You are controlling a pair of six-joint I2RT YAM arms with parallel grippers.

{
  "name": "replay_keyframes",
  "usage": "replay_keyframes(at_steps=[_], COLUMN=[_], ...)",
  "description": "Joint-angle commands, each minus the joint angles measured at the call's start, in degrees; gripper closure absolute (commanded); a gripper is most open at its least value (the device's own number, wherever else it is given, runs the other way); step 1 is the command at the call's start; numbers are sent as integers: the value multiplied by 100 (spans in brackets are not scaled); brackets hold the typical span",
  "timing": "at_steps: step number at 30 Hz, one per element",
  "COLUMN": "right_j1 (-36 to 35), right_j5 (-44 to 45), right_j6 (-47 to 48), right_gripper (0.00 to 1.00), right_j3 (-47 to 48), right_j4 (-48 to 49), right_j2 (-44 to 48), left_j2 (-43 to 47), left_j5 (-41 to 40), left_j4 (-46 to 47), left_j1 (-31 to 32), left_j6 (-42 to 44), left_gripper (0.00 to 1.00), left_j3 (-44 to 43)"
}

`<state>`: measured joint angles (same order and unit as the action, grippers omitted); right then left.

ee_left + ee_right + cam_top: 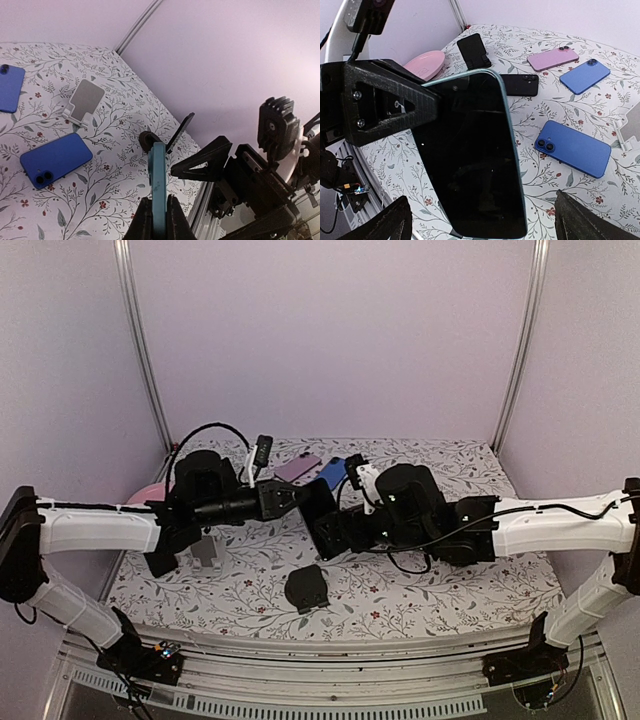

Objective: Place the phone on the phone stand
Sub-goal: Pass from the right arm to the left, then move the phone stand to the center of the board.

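A teal-edged phone (470, 155) with a dark screen hangs in the air over the table's middle. My left gripper (159, 220) is shut on its upper end, and from that wrist I see it edge-on (159, 180). My right gripper (490, 225) is open, with its fingertips (395, 220) standing wide on either side of the phone, apart from it. In the top view the two grippers meet at the phone (318, 508). A black phone stand (305, 588) sits on the mat near the front edge, below the held phone. A white phone stand (85, 100) stands further off.
Loose phones lie on the floral mat: two blue ones (572, 147) (585, 76), a pink one (552, 58) and a black one (520, 84). A pink dish (425, 64) and another black stand (472, 50) sit at the left. The metal table edge (205, 210) is close by.
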<state>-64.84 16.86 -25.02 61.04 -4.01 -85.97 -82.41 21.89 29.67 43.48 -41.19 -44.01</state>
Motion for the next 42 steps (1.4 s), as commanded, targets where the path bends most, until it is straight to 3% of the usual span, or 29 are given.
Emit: replay_keyframes(at_steps=[1, 8, 12, 21, 42], right_j1=[-32, -253, -562, -776, -776], right_j5=[-320, -179, 18, 239, 678], right_j6=[-183, -337, -705, -1097, -1158], right_gripper=[1, 1, 1, 1, 3], right_j3=[-255, -385, -132, 655, 1604], right_j4=[135, -8, -161, -318, -1022], right_j2=[379, 254, -335, -1702, -2946], left_j2=[771, 2252, 2992, 3613, 3726], left_j5=[-624, -2709, -3288, -3285, -3138], left_j4=[-304, -1941, -2640, -2989, -2862], left_j1=[16, -118, -229, -297, -307], left_j6=[515, 472, 481, 549, 504], left_gripper=[100, 100, 100, 100, 100], left_j3=[336, 599, 585, 595, 731])
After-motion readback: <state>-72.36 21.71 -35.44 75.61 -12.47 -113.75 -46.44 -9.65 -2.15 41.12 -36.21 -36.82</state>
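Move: The right hand, fingers open, goes for the round phone stand, about 7 cm to its left, 2 cm back and some 17 cm below; the blue phone lies about 17 cm ahead of that hand and 4 cm to its right. From the left hand, holding the phone, the round stand is roughly 7 cm back, 2 cm right and 19 cm down, while the white stand sits some 24 cm left and 3 cm ahead, about 20 cm below. Still pinching the phone by its end, the left hand draws it out from between the right hand's open fingers, sweeping some 16 cm left and slightly up while swinging about 30 degrees counter-clockwise, then holds there. The right hand eases back, then sinks about 14 cm and goes left to the round phone stand, tipping farther down, fingers staying wide open; contact with the stand can't be seen. ##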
